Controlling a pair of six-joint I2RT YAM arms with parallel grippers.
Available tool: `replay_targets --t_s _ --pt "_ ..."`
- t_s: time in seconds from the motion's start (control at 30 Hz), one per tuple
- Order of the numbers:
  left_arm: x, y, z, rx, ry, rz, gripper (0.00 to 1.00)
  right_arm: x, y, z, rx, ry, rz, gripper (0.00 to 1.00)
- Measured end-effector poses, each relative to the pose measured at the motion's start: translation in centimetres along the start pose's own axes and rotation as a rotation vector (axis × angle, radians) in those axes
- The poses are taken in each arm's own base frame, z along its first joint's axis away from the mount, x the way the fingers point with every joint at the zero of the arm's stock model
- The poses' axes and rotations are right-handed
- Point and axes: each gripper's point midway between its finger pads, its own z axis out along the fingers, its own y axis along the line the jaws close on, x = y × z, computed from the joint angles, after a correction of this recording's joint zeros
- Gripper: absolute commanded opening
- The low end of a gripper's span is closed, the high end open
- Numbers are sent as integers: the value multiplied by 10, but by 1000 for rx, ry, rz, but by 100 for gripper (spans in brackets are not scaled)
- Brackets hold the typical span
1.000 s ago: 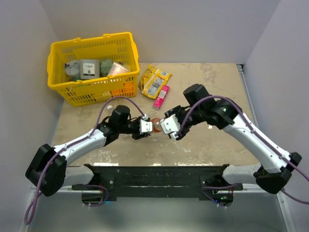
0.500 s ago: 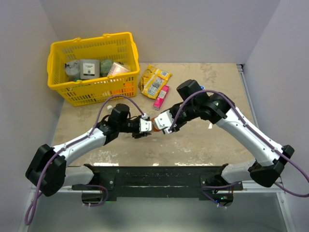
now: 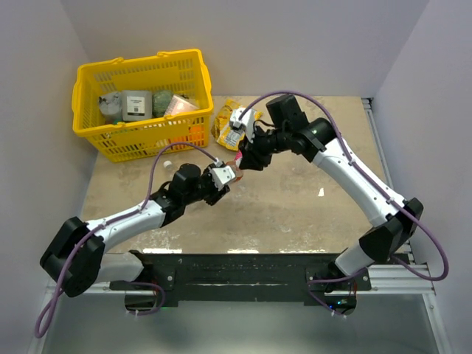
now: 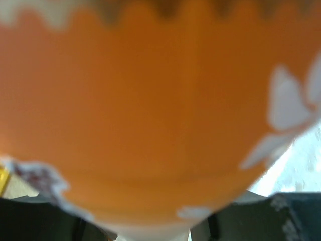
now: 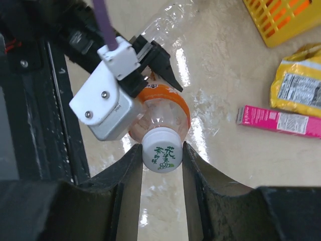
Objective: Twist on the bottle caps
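Note:
The orange-labelled bottle [image 5: 164,108] is held off the table between the two arms. My left gripper [image 3: 223,176] is shut on its body, and its label [image 4: 150,115] fills the left wrist view. A white cap [image 5: 161,150] with green print sits on the bottle's neck. My right gripper [image 5: 160,156] is shut on that cap, one finger [image 5: 129,168] on each side. In the top view the right gripper [image 3: 241,161] meets the bottle [image 3: 234,166] from the far side. A colourless bottle [image 5: 168,22] lies on the table beyond the left gripper [image 5: 108,108]. A small whitish cap [image 3: 168,164] lies by the left arm.
A yellow basket [image 3: 88,125] with several items stands at the back left. A yellow snack packet [image 3: 234,124] and a pink packet [image 5: 278,120] lie on the table under the right arm. The black rail [image 3: 236,269] runs along the near edge.
My right arm swung to the far side of the bottle and its jaws closed on the cap. The left gripper tipped the bottle up toward it, still gripping.

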Motion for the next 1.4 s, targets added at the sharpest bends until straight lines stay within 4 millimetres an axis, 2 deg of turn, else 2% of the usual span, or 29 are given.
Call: replay_targets --t_s 0.03,0.07,0.1,0.13,0.17,0.2,0.37,0.53,0.67,0.73,0.87,1.0,1.1,1.27,1.33,1.4 --pt "0 3 1 -23 2 -26 3 -2 -6 1 8 -15 63 0" --pt "1 4 2 -36 3 -47 18 -4 -9 3 14 -21 97 0" --pt "-1 4 3 -43 -2 -64 53 -8 -12 3 22 -26 125 0" --pt "-3 5 4 -47 -12 -82 69 -12 -15 3 30 -31 138 0" --pt "-7 5 4 -49 -26 -96 96 -17 -17 2 36 -36 140 0" --pt "-12 5 5 -47 -48 -106 100 -23 -19 0 44 -37 139 0" --pt "-38 3 5 -23 -155 -139 100 -43 -27 -14 92 -30 88 0" --pt "-35 1 -2 -23 -147 -147 100 -34 -30 -31 142 47 30 0" --pt "-18 -4 -7 -15 -73 -159 100 -11 -42 -43 205 156 8 0" --pt "-1 -8 -8 -8 -4 -176 100 3 -49 -48 234 214 15 0" --pt "23 -7 -12 -18 89 -222 100 21 -64 -47 273 292 29 0" --pt "25 12 -19 -88 94 -287 100 35 -76 -38 284 344 45 0" --pt "16 43 -30 -207 77 -353 100 43 -85 -33 290 369 61 0" --pt "-10 93 -54 -407 33 -445 100 60 -101 -22 289 408 99 0" --pt "-18 103 -60 -447 19 -472 100 69 -107 -14 282 428 114 0" --pt "-18 104 -63 -464 23 -489 100 70 -113 -9 286 425 114 2"
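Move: Both grippers hold the tilted orange bottle, the left round its body, whose middle is about 5 cm above and 3 cm right of that hand, and the right on the white cap. From the right hand, the free table spot to aim for lies some 10 cm ahead, 7 cm right and 25 cm below; the pink box lies about 21 cm straight ahead, 23 cm below. From the left hand, a lying clear bottle is some 17 cm left, 2 cm ahead and 8 cm below. Open the left gripper wide to let go of the orange bottle, bob it up and down by about 3 cm, then swing it away left, up and forward. Keep the right fingers pinched on the cap: lift the bottle some 5 cm, then carry it forward, right and down, about 10 cm lower again, swinging it upright towards the free table spot. ##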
